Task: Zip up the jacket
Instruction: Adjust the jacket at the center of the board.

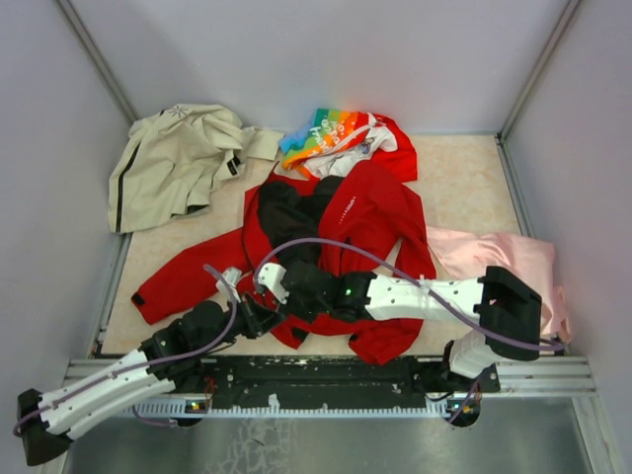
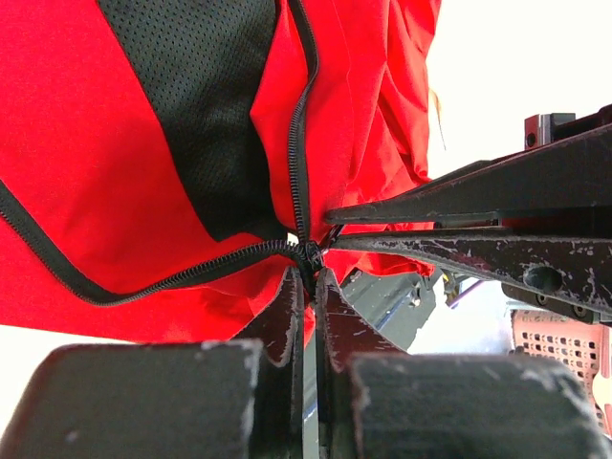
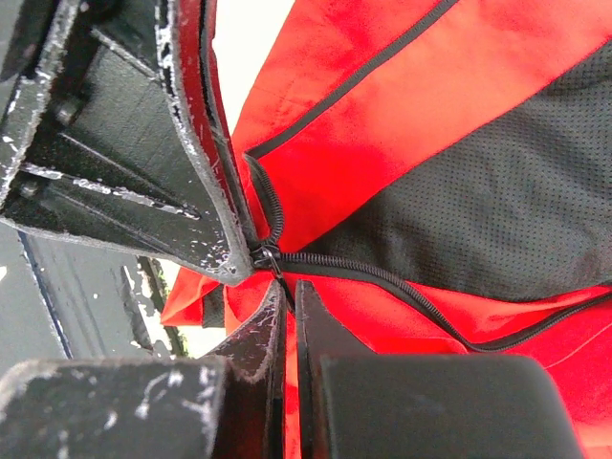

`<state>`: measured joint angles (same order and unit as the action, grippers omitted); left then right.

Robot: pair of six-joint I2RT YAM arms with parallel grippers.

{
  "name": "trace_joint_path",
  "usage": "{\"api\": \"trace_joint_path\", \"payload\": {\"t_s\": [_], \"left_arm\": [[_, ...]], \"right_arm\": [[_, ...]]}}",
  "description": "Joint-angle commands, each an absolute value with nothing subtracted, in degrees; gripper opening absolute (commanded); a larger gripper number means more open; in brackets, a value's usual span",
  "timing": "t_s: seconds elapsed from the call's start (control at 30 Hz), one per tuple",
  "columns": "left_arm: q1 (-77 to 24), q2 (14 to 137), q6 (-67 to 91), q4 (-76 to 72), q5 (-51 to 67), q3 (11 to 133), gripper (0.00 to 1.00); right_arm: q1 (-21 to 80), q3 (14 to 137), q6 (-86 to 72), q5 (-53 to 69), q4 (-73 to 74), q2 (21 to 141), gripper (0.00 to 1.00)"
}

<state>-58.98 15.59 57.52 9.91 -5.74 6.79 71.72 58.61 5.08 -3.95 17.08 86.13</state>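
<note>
The red jacket (image 1: 380,212) lies spread in the middle of the table, its black mesh lining (image 2: 201,105) showing. Its dark zipper (image 2: 298,143) runs down to the slider (image 3: 266,256) at the near hem. My left gripper (image 2: 308,273) is shut on the zipper at the slider. My right gripper (image 3: 287,287) comes in from the right, shut on the zipper at the slider. The two grippers' tips nearly touch. In the top view the left gripper (image 1: 259,318) and right gripper (image 1: 279,306) meet at the jacket's near edge.
A beige jacket (image 1: 173,163) lies at the back left. A rainbow-and-white printed garment (image 1: 331,133) sits behind the red jacket, and a pink cloth (image 1: 504,257) lies at the right. A metal rail (image 1: 326,370) runs along the near edge. Grey walls enclose the table.
</note>
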Motion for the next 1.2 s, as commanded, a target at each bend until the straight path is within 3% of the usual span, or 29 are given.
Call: {"api": "trace_joint_path", "payload": {"t_s": [0.0,0.47,0.7,0.87,1.17], "left_arm": [[-60.0,16.4,56.4,9.2,4.8,6.2,0.0],[-60.0,16.0,56.5,10.3,3.6,3.3,0.0],[-60.0,15.2,55.7,8.3,2.8,2.5,0.0],[-60.0,14.3,57.7,4.5,1.8,1.4,0.0],[-60.0,12.1,64.4,-2.5,0.0,-1.7,0.0]], "right_arm": [[66.0,61.8,6.7,-17.8,16.6,87.2,0.0],[64.0,60.6,5.3,-26.7,19.2,84.2,0.0],[64.0,56.5,4.4,-13.0,15.3,79.0,0.0],[64.2,49.0,1.5,-3.2,8.4,69.6,0.18],[71.5,34.7,5.0,1.0,-9.3,59.8,0.31]]}}
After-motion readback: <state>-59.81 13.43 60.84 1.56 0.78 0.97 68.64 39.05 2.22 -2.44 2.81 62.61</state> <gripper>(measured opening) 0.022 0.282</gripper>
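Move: The right fingers already pinch the zipper's pull tab; its slider sits about 2 cm back and 1 cm left of them, and roughly 1 cm ahead of the left fingertips, which hold the zipper's bottom end. From the right hand the black mesh panel lies some 18 cm straight ahead, the white chest print about 21 cm ahead and 12 cm right, and the near sleeve cuff 8 cm back and 16 cm right, all about 8 cm lower. Right hand jerks some 10 cm forward-right, comes off the pull tab, returns higher and opens; left keeps pinching. ##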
